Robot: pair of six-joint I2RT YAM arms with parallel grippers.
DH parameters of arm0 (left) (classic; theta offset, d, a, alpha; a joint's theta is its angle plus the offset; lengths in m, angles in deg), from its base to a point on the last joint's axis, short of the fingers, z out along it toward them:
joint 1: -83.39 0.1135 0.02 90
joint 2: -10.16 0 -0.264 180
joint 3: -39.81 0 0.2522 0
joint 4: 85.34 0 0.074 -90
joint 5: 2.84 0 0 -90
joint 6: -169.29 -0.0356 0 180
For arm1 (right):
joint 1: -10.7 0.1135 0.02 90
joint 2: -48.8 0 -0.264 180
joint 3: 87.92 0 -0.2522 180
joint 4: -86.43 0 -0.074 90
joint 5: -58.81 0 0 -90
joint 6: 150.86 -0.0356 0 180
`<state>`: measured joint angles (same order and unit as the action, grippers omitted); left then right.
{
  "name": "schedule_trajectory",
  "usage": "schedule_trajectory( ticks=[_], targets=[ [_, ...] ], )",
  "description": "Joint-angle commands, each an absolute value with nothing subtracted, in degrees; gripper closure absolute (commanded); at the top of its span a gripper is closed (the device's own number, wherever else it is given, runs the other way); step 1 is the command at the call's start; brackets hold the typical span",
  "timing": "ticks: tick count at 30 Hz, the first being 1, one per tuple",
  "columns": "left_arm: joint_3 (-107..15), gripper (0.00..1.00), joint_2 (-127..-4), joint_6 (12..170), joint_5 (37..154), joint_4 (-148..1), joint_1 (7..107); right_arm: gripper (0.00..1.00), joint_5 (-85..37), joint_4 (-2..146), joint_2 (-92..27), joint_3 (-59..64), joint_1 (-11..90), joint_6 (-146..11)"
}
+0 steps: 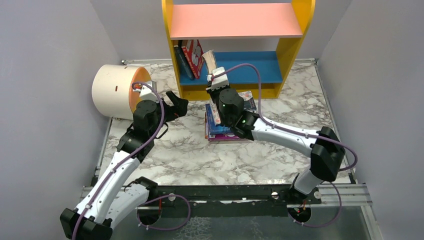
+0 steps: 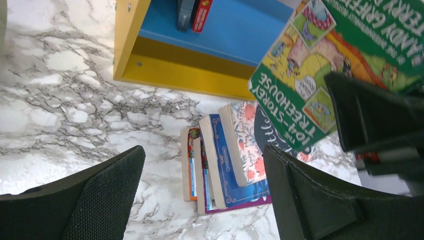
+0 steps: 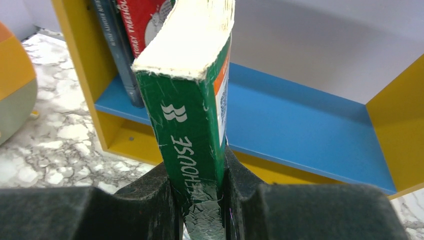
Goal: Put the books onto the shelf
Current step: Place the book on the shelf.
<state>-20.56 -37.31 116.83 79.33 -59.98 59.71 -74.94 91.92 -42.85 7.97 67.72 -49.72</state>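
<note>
My right gripper (image 1: 216,80) (image 3: 200,172) is shut on the spine end of a green book (image 3: 185,115) (image 2: 340,55). It holds the book upright just in front of the shelf's (image 1: 302,30) blue lower board (image 1: 255,67) (image 3: 300,115). A dark blue book (image 3: 115,45) and a red book (image 3: 142,20) lean at that board's left end (image 1: 189,60). Several more books (image 1: 220,125) (image 2: 225,160) lie stacked on the marble table, below my right wrist. My left gripper (image 1: 175,105) (image 2: 204,156) hovers left of the stack, open, with nothing between its fingers (image 2: 100,195).
A cream cylinder with an orange end (image 1: 117,90) (image 3: 15,80) lies at the table's left, close behind my left wrist. The pink upper board (image 1: 235,20) is bare. Grey walls close in both sides and the back.
</note>
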Motion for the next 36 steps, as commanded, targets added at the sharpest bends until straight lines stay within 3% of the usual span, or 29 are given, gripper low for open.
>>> schedule_trajectory(
  ticks=[1, 10, 26, 36],
  targets=[
    [-18.0, 0.19, -35.3, 115.9, 81.6, -64.8, 59.9, 0.99, -75.9, 97.7, -45.7, 3.8, 65.6, -51.6],
    [-15.4, 0.19, -34.9, 116.2, 82.8, -66.0, 59.9, 0.99, -74.4, 106.2, -51.9, 0.0, 62.8, -49.3],
    [-14.3, 0.19, -34.6, 116.0, 82.7, -65.1, 59.9, 0.99, -72.1, 107.1, -64.5, -13.0, 59.8, -50.2],
    [-13.5, 0.19, -33.0, 115.8, 81.8, -63.8, 59.9, 0.99, -76.6, 116.1, -71.7, -17.3, 59.7, -47.0]
  ],
)
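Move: The right hand holds the green treehouse book upright by its spine. Its slot on the blue shelf, just right of the red book, lies about 22 cm ahead, 6 cm left and 3 cm lower. From the hand, the red book's middle is some 23 cm ahead and 10 cm left, and the book stack 1 cm ahead, 4 cm right and 20 cm below. The slot is about 28 cm ahead and 8 cm right of the empty left hand, near its height. Carry the green book forward about 12 cm into the shelf opening with the right gripper, keeping the pinch on its spine. Dip slightly, rise some 4 cm while starting to ease left, then lower about as much; end nearly 4 cm farther left. Meanwhile turn the hand some 10 degrees, mostly clockwise, with its left side rising and fingertips tipping up. Let the open left hand sink about 2 cm. ##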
